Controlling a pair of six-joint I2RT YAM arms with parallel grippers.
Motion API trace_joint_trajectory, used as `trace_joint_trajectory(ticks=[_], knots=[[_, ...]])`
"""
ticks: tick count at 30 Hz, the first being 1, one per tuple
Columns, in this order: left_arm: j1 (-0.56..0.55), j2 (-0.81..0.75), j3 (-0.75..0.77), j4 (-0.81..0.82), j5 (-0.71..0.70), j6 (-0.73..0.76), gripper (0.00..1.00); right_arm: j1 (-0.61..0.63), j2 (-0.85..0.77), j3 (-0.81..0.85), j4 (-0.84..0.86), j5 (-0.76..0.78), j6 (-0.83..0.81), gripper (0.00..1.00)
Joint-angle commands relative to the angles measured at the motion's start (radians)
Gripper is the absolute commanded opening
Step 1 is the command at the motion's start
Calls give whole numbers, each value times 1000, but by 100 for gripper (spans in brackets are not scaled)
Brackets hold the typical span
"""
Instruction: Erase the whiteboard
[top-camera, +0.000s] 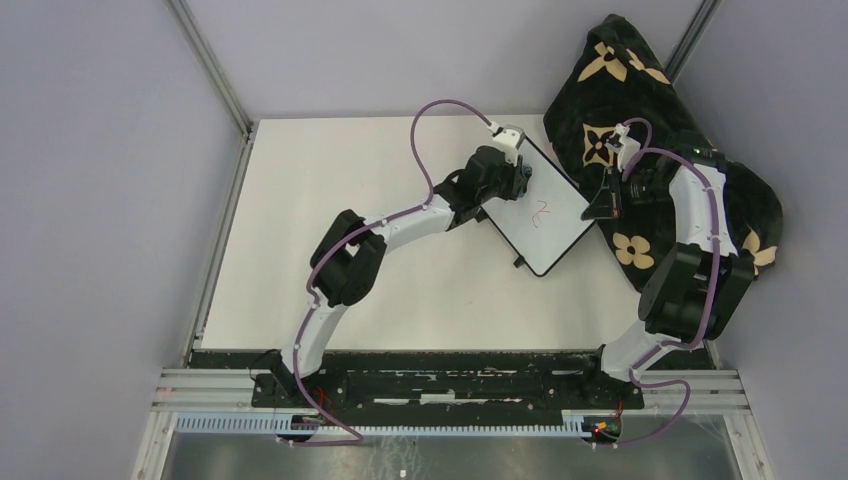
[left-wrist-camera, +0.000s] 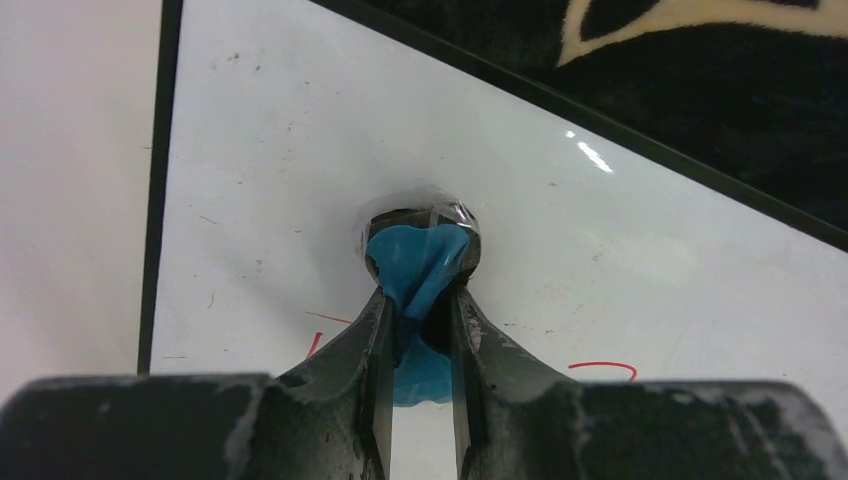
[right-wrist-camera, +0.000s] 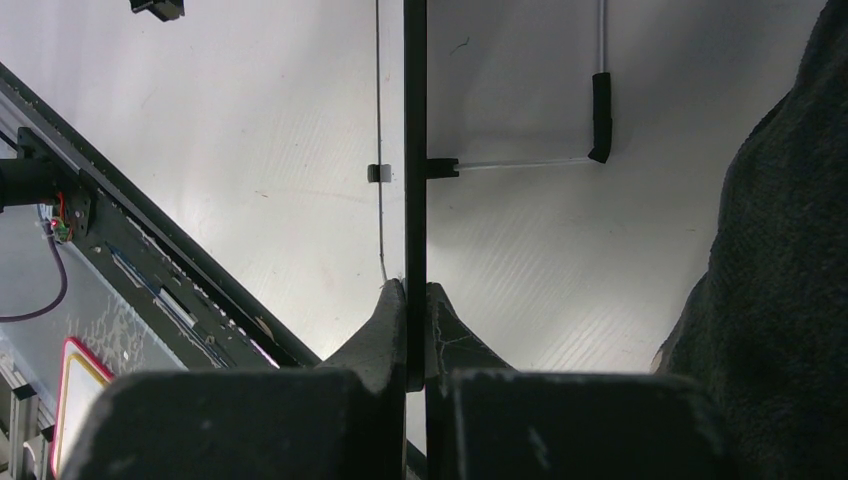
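Note:
The whiteboard (top-camera: 552, 237) lies tilted at the table's back right, its far side against the blanket, with a red scribble (top-camera: 541, 213) near its middle. My left gripper (top-camera: 522, 178) is shut on a small blue eraser pad (left-wrist-camera: 418, 262), whose round tip presses against the white surface (left-wrist-camera: 300, 150). Red strokes (left-wrist-camera: 603, 368) show just beside the fingers (left-wrist-camera: 372, 335). My right gripper (top-camera: 606, 205) is shut on the board's thin black edge (right-wrist-camera: 415, 150), seen end-on between its jaws. Two black feet (right-wrist-camera: 600, 100) stick out at the board's front left edge.
A black blanket with tan flowers (top-camera: 660, 120) is heaped at the back right, touching the board and close beside my right arm (right-wrist-camera: 790, 250). The arms' black base rail (top-camera: 430, 380) runs along the near edge. Grey walls close in both sides.

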Motion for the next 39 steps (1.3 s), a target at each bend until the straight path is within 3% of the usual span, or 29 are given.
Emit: trace_joint_trajectory(ticks=[1, 12, 39], knots=[[-81, -35, -23, 58, 126, -52, 3, 32, -15, 12, -3, -30, -79, 1], [-83, -67, -45, 25, 60, -9, 3, 32, -10, 16, -3, -31, -76, 0], [153, 24, -130, -8, 51, 0, 3, 31, -12, 19, -8, -33, -77, 0]])
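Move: The eraser is already pinched in the left gripper on the whiteboard. The first red character lies about 4 cm to this hand's left, level fore-and-aft and some 4 cm lower; the second red mark is roughly 5 cm back and 4 cm right, and the board's left corner about 11 cm left and 1 cm ahead. From the right gripper, which already holds the board's edge, the first character lies about 18 cm left and 7 cm ahead. Draw the left gripper with the eraser about 4 cm back and to the right across the whiteboard, rising slightly, then reverse and sweep it some 10 cm left and forward, sinking about 4 cm, towards the first character and the board's left corner. Keep the eraser pinched and against the board; keep the right gripper clamped on the board's edge, letting it ease forward about 1 cm. ##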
